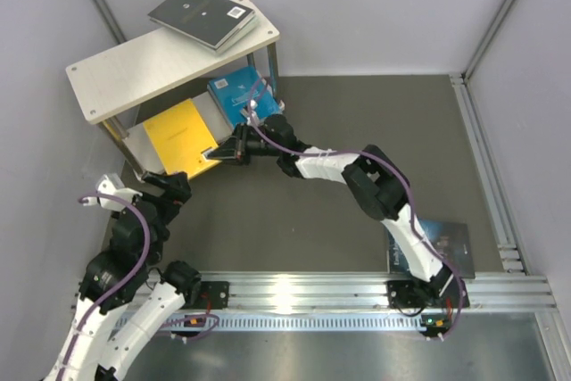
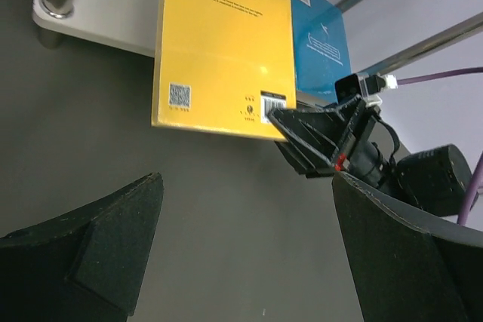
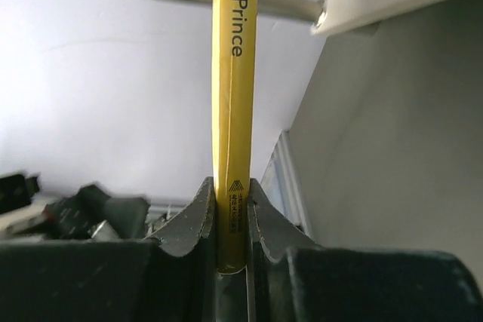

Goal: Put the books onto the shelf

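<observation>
The shelf [image 1: 134, 73] stands at the back left, with two dark books [image 1: 203, 15] stacked on its top board. On the lower board [image 2: 98, 16] lie a yellow book [image 1: 178, 136] and a bright blue book [image 1: 236, 95]; the yellow one juts out over the front edge. My right gripper [image 1: 234, 151] is shut on the yellow book's near corner; in the right wrist view its spine [image 3: 230, 73] stands pinched between the fingers [image 3: 198, 216]. My left gripper [image 2: 245, 246] is open and holds nothing, high over the mat just in front of the yellow book [image 2: 223, 43]. A dark blue book [image 1: 442, 240] lies under the right arm.
Metal posts [image 1: 272, 64] hold the shelf boards at the corners. White walls enclose the grey mat, with an aluminium rail [image 1: 357, 292] along the near edge. The right arm [image 1: 375, 185] stretches across the middle of the mat toward the shelf.
</observation>
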`<action>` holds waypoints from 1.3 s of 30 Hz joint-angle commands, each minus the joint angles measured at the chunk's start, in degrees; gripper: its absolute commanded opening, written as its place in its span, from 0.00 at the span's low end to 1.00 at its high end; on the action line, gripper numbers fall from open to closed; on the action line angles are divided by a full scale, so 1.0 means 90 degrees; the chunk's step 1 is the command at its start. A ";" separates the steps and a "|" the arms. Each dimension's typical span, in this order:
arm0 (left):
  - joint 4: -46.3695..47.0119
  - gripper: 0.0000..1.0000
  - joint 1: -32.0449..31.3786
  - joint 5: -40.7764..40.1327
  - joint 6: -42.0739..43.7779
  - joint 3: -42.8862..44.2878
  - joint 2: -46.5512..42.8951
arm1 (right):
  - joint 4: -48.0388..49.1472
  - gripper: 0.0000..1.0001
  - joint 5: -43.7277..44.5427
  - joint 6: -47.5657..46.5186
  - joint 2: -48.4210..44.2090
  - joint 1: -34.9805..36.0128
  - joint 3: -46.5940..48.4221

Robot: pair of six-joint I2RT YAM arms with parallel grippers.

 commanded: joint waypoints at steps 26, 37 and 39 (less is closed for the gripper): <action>0.0025 0.97 -0.0013 0.0374 0.1063 0.0146 -0.0166 | -0.2729 0.87 0.1422 -0.1466 0.2852 0.0601 0.5178; 0.0103 0.97 -0.0013 0.0423 0.0946 -0.0010 -0.0137 | -0.3139 0.97 0.1705 -0.2355 0.1241 0.0611 0.3041; 0.0132 0.97 -0.0013 0.0462 0.0936 -0.0069 -0.0146 | -0.3169 0.96 0.1686 -0.2366 0.1065 0.0572 0.2785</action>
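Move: My right hand pinches the near right corner of the yellow book; the free left part of the lower shelf, where the book goes, has its middle about 15 cm to my left, 9 cm ahead and 5 cm down. The shelf's front left post stands some 20 cm to my left and 2 cm back, the blue book 17 cm ahead and 5 cm to my right. From my idle left hand that shelf spot is about 20 cm ahead, 3 cm left and 13 cm down. I carry the yellow book left and forward with my right hand, some 9 and 7 cm, sinking about 4 cm onto the lower shelf, quickly at first and then easing in. There I open the fingers wide and let go, drawing the hand back and down about 4 cm each and slightly right, clear of the book's corner, while the fingers tip down some 15 degrees. ##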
